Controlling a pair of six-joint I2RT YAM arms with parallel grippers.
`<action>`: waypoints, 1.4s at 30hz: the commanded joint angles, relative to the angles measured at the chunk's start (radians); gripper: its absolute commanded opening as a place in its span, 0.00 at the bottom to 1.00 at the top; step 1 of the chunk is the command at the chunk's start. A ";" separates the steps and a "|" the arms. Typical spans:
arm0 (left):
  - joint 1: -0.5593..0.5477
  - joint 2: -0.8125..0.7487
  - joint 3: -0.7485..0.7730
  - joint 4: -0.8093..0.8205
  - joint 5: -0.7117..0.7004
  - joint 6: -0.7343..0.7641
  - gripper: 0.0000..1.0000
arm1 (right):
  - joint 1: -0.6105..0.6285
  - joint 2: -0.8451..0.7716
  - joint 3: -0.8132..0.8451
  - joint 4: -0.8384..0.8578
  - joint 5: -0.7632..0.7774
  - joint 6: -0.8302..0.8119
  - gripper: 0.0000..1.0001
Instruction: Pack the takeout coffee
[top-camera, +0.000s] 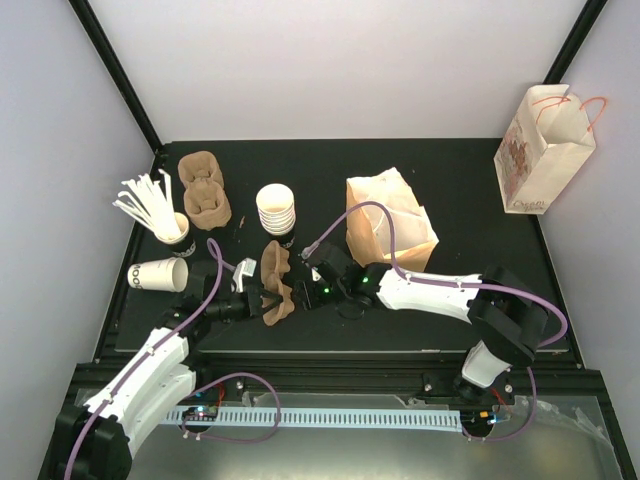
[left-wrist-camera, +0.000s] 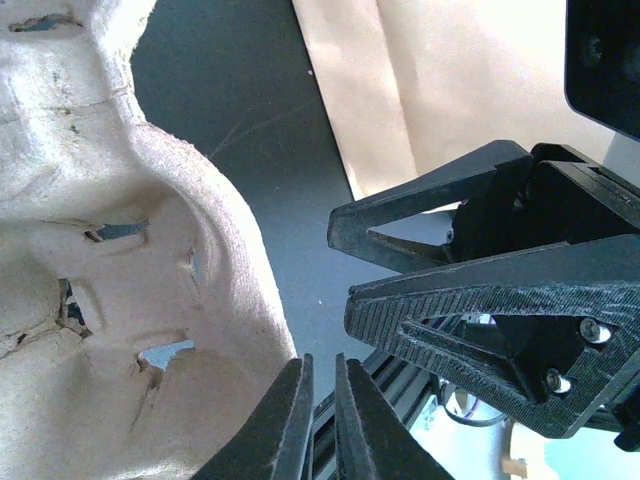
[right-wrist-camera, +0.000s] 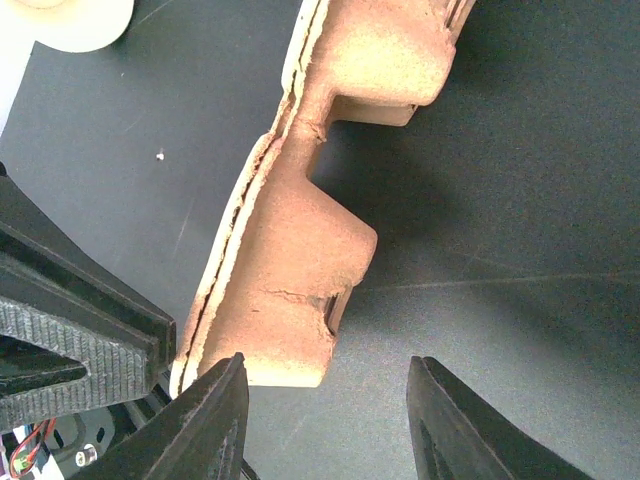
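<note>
The takeout coffee shows as a stack of white paper cups behind the grippers and one cup lying on its side at the left. A brown pulp cup carrier stands on edge between my two grippers. My left gripper is at the carrier's left side. Its jaws are shut to a thin slit, nothing showing in it, the carrier just to their left. My right gripper is open, the carrier's lower corner by its left finger. No lids can be made out.
A brown paper bag lies behind the right arm. A white printed bag stands at the far right. More carriers are stacked at the back left, beside a cup holding white stirrers. The table's left edge is near the fallen cup.
</note>
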 joint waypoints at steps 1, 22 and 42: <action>0.002 -0.004 0.005 0.023 0.022 -0.006 0.13 | -0.001 -0.025 -0.008 0.000 0.013 -0.010 0.47; 0.004 -0.069 0.112 -0.188 -0.156 0.065 0.98 | -0.001 -0.078 -0.039 0.014 0.047 -0.025 0.47; 0.006 -0.248 0.046 -0.151 -0.126 0.074 0.96 | -0.001 -0.133 -0.069 0.046 0.119 0.039 0.47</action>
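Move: The cup carrier stands on its long edge between the hands. Its middle is about 3 cm ahead of the nearly shut left fingers, 1 cm to their right and a few centimetres lower; from the right hand it lies some 3 cm ahead and 5 cm to the left. From the left hand, the cup stack is about 14 cm ahead and 1 cm right, the open paper bag some 12 cm ahead and 24 cm right, and the lying cup 5 cm ahead and 23 cm left. From beside the near half of the carrier, the left hand dips about a centimetre while its nearly shut fingers start to part, then spreads them fully and backs off up and to the left, ending about 4 cm higher and 3 cm farther left, its fingertips swung some 15 degrees forward so that the open jaws face the carrier's near half. The right hand, fingers still half open, draws away from the carrier's outer side by about 2 cm to the right and 2 cm up. ##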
